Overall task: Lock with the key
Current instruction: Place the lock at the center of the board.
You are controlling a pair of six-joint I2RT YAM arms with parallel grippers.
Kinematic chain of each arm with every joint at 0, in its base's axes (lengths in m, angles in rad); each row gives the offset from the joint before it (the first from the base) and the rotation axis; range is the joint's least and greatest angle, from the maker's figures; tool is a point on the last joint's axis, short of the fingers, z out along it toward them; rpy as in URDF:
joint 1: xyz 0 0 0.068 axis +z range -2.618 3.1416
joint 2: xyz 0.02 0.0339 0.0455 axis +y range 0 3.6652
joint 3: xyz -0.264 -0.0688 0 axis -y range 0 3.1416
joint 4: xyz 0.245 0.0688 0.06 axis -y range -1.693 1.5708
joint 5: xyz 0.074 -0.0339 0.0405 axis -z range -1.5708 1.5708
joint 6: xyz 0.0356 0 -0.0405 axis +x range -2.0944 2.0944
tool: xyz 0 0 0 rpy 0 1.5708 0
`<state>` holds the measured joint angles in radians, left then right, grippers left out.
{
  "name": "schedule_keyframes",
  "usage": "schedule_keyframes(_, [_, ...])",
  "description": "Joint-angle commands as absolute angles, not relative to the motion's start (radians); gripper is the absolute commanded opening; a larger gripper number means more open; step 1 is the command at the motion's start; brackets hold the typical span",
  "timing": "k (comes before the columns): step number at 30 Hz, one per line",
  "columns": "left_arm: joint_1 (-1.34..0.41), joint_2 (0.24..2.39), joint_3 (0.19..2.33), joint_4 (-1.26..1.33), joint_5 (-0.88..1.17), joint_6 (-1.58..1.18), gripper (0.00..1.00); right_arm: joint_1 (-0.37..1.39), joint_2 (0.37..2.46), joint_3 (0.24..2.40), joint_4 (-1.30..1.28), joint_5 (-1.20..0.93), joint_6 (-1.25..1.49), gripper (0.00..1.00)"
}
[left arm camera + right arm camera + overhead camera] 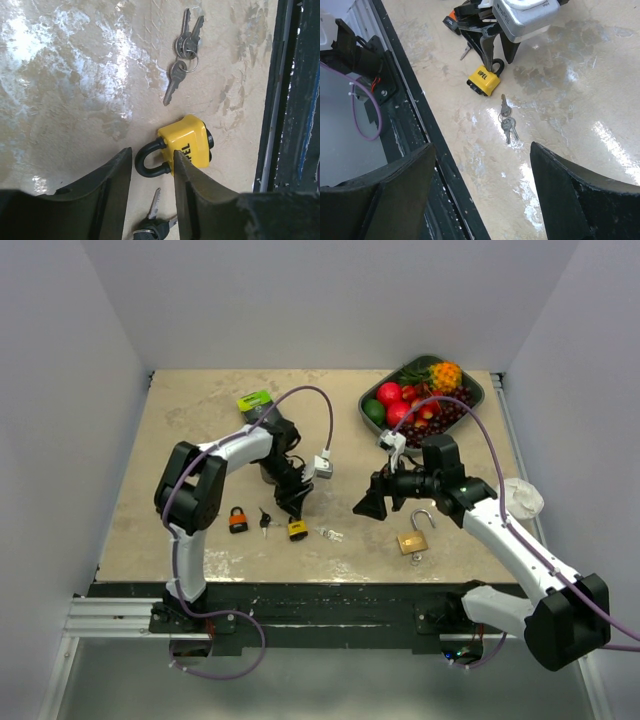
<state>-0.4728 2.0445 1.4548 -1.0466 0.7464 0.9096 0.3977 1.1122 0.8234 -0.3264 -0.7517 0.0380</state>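
Note:
A yellow padlock (189,144) with a shut black shackle (148,161) lies on the table, also seen from above (297,530). My left gripper (151,156) hangs just over it with its jaws open. The shackle lies in the gap at the tips, and the right finger (192,195) overlaps the lock body. Black-headed keys (151,227) lie under the gripper. A bunch of silver keys (182,55) lies beyond the lock. My right gripper (482,146) stands wide open and empty above the middle of the table, with the silver keys (506,123) ahead of it.
An orange padlock (238,520) lies left of the black-headed keys (264,517). A brass padlock (413,541) with its shackle open lies under the right arm. A fruit bowl (478,390) stands at the back right and a green object (254,400) at the back.

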Motion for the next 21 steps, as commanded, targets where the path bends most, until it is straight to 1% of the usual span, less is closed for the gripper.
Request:
schedule_keyframes(1, [-0.477, 2.036, 1.511, -1.023, 0.745, 0.931, 0.44, 0.39, 1.106, 0.874, -0.328, -0.769, 0.021, 0.8])
schedule_keyframes(4, [-0.477, 2.016, 1.529, -1.015, 0.745, 0.91, 0.48, 0.384, 1.108, 0.894, -0.362, -0.749, 0.008, 0.8])
schedule_keyframes(6, [-0.476, 1.987, 1.551, -1.025, 0.742, 0.899, 0.52, 0.376, 1.108, 0.914, -0.397, -0.721, -0.044, 0.8])
schedule_keyframes(7, [-0.477, 1.971, 1.557, -1.023, 0.744, 0.89, 0.53, 0.365, 1.108, 0.939, -0.449, -0.712, -0.063, 0.8])
schedule_keyframes(8, [-0.476, 1.953, 1.562, -1.026, 0.742, 0.885, 0.6, 0.357, 1.108, 0.952, -0.48, -0.704, -0.118, 0.8])
schedule_keyframes(10, [-0.476, 1.889, 1.568, -1.023, 0.746, 0.858, 0.64, 0.341, 1.106, 0.991, -0.581, -0.648, -0.213, 0.81])
schedule_keyframes(11, [-0.476, 1.861, 1.562, -1.006, 0.739, 0.833, 0.8, 0.334, 1.108, 1.0, -0.606, -0.609, -0.238, 0.82])
schedule_keyframes(12, [-0.472, 1.798, 1.537, -0.968, 0.733, 0.781, 0.82, 0.333, 1.115, 1.011, -0.63, -0.562, -0.256, 0.82])
schedule_keyframes(13, [-0.471, 1.763, 1.517, -0.939, 0.733, 0.749, 0.84, 0.334, 1.127, 1.047, -0.705, -0.455, -0.28, 0.83])
schedule_keyframes(14, [-0.466, 1.722, 1.491, -0.901, 0.729, 0.712, 0.99, 0.334, 1.161, 1.074, -0.748, -0.405, -0.287, 0.83])
schedule_keyframes(15, [-0.46, 1.641, 1.43, -0.814, 0.718, 0.627, 0.99, 0.333, 1.176, 1.097, -0.788, -0.359, -0.284, 0.84])
schedule_keyframes(17, [-0.45, 1.562, 1.37, -0.731, 0.715, 0.545, 0.99, 0.333, 1.216, 1.146, -0.883, -0.249, -0.258, 0.83])
schedule_keyframes(19, [-0.43, 1.464, 1.293, -0.612, 0.701, 0.424, 0.99, 0.331, 1.224, 1.187, -0.909, -0.195, -0.194, 0.84])
schedule_keyframes(21, [-0.404, 1.384, 1.234, -0.521, 0.693, 0.321, 0.99, 0.331, 1.229, 1.212, -0.937, -0.196, -0.198, 0.86])
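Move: The yellow lock lies just off my left fingertips, about 3 cm back, 1 cm right and 2 cm below, with its shackle between the already loosened fingers. From that hand and some 3 cm below it, the silver keys sit 9 cm right and 4 back, the black key 6 cm left and 1 back, the orange lock 13 cm left and 1 back. From my right hand the yellow lock is about 16 cm left, 1 cm ahead and 18 cm down. I ease my left hand about 3 cm forward, away from the yellow lock's body, spreading the half-open fingers wide, then lift it some 15 cm straight off, turning the wrist about 30 degrees so the fingertips swing forward. Meanwhile my right hand, empty and open, swings about 8 cm right and 4 cm forward, away from the yellow lock, its fingers tipping down. ##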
